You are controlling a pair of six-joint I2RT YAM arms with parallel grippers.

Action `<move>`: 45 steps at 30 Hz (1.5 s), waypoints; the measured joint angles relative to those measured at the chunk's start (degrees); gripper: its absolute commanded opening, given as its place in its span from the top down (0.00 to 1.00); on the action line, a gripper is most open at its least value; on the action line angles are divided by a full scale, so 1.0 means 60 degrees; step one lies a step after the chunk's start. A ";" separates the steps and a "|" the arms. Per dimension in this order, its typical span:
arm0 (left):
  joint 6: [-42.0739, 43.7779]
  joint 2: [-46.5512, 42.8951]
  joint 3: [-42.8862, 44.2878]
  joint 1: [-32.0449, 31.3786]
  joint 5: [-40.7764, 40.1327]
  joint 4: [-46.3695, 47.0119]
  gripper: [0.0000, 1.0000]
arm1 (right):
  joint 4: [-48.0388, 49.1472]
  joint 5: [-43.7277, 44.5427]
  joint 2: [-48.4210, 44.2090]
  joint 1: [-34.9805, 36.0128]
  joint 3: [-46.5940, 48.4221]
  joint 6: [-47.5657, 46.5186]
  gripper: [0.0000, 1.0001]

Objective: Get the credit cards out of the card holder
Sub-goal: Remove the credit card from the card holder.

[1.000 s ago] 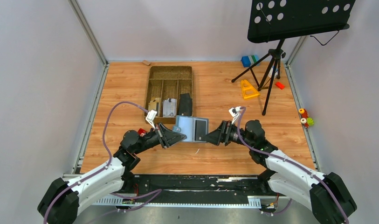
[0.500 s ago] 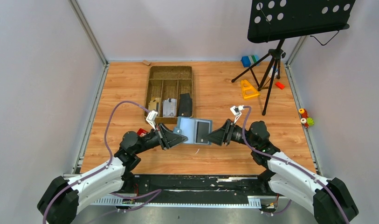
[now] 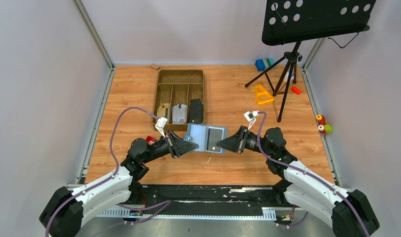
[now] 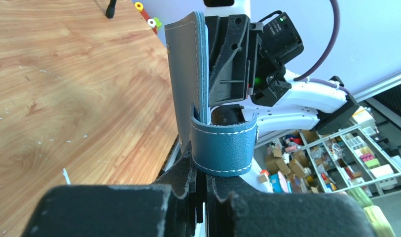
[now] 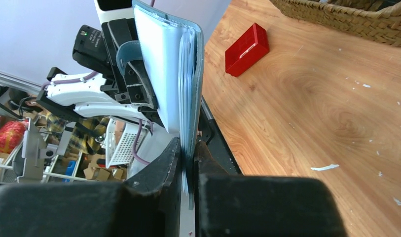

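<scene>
The slate-blue card holder point(image 3: 200, 134) hangs open above the table between my two grippers, with a grey credit card point(image 3: 214, 135) showing in its right half. My left gripper point(image 3: 192, 144) is shut on its left edge, just below the blue strap point(image 4: 223, 145). My right gripper point(image 3: 219, 146) is shut on its right edge. In the right wrist view, the pale blue inside point(image 5: 164, 64) and thin stacked layers run down between the fingers point(image 5: 164, 173). I cannot tell whether a card is pinched there with the holder.
The brown divided tray point(image 3: 180, 75) stands behind the holder, with a tan card point(image 3: 164, 112), a grey card point(image 3: 179, 113) and a dark one point(image 3: 196, 111) in its near compartments. A red block point(image 5: 246, 48) lies by the left arm. A music stand tripod point(image 3: 286, 74) and small toys stand far right.
My right gripper has gone from open to shut on the holder's right edge. The holder has shifted slightly right. The left gripper has kept its grip and place.
</scene>
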 measured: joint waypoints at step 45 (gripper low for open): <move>0.0863 0.0747 0.0000 -0.0426 -0.1410 -0.0903 0.02 | -0.1020 0.0328 0.0517 0.0361 0.0317 -0.0430 1.00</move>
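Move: About 2 cm ahead of the left fingers, some 3 cm to their right and just above lies the middle of the open card holder, pinched by its strap side; from the right fingers, pinching its other side, that middle is about 4 cm left and 2 cm ahead. The woven tray stands some 28 cm ahead and 9 cm left of the left hand, the red box about 6 cm ahead and 20 cm left, both roughly 16 cm below. Letting go of the strap side of the card holder, the left hand spreads its fingers wide and sinks about 5 cm, easing some 2 cm forward and rolling roughly 10 degrees so its left side rises; its open fingers end on either side of the holder. The right hand keeps its pinch on the other side and lowers the holder about 2 cm with a slight tilt. ##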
